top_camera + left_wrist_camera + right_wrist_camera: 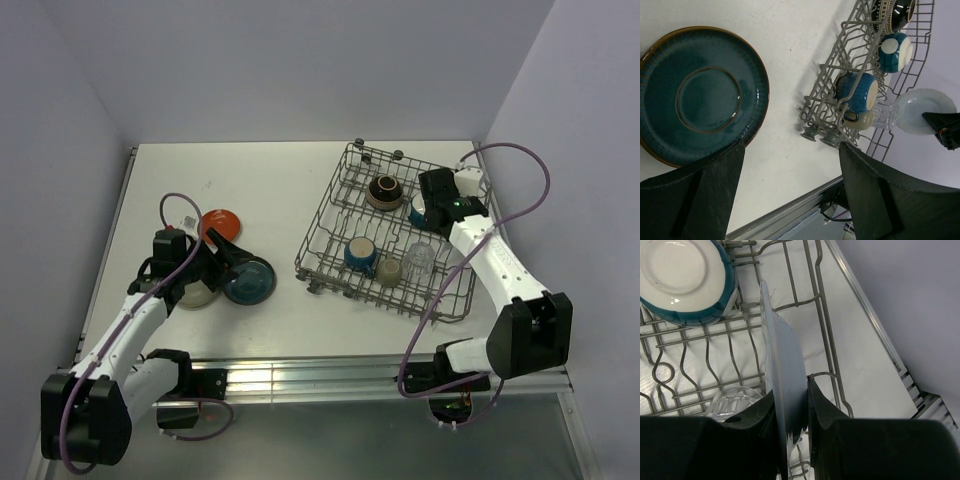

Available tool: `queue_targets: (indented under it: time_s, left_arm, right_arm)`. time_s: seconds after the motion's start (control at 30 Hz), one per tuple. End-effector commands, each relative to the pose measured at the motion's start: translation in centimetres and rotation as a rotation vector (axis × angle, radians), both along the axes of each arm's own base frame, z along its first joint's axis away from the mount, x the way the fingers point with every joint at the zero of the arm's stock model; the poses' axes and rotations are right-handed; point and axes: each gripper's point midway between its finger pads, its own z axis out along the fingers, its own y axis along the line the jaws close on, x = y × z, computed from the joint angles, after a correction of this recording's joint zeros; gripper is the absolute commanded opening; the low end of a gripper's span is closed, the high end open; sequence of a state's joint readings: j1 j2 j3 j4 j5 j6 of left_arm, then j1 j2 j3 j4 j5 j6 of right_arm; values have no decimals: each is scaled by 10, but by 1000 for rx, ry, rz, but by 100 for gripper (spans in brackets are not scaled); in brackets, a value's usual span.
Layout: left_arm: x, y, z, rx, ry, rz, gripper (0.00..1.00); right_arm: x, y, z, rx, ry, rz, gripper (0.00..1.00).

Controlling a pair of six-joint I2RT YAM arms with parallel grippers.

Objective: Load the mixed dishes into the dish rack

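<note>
The grey wire dish rack [330,225] stands right of centre. In it are a brown bowl [385,190], a teal-and-cream bowl [360,253], a second one [680,280] and a clear glass cup [421,258]. My right gripper [792,387] is shut on a pale blue plate [782,355], held on edge over the rack's right side. My left gripper [790,160] is open and empty, above the table beside the dark teal plate [700,95]. A red-orange plate [220,222] and a grey-beige plate [197,293] lie next to it.
A small beige cup [389,271] lies in the rack near the glass. The rack's feet [812,134] stand just right of my left gripper. A metal rail [330,370] runs along the table's near edge. Walls close in the back and right.
</note>
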State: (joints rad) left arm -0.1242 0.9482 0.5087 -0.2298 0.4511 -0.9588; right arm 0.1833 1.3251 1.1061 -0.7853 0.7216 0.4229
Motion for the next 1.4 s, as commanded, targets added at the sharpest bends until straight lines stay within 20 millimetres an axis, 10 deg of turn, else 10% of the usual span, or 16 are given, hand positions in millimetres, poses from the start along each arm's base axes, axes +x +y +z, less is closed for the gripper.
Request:
queue_targets:
  time_s: [0.0,1.2,1.37]
  left_arm:
    - [4,-4,2,12,-59,-48,81]
    - [-13,-13,-9,-14,3,-144,82]
    - [-13,-12,-8,-9,-2,-139,82]
  right_arm:
    - [18,-6,13,-35,-55,-18,0]
    - [10,-15,-65,53,115,-11,0]
    - [7,-15,-73,62,136,-25,18]
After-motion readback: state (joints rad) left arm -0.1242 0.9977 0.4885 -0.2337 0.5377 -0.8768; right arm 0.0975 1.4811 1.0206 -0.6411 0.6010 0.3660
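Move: The right gripper holds the pale blue plate on edge. The rack gap for it lies about 4 cm ahead, 4 cm right and 14 cm below. The glass is level with this hand, 7 cm left and 12 cm down; the teal bowl is 12 cm ahead, 5 cm left and 12 cm down. From the open left hand the teal plate sits roughly 5 cm ahead, 1 cm left, 10 cm below; the orange plate is 19 cm ahead, 10 cm left. Lower the right gripper about 7 cm towards the free gap between the glass and the rack's right rail, easing roughly 1 cm forward by the end and tipping the hand some 10 degrees further down; keep the pale blue plate pinched on edge. Meanwhile ease the open left gripper about 2 cm down and back above the teal plate, without closing. ##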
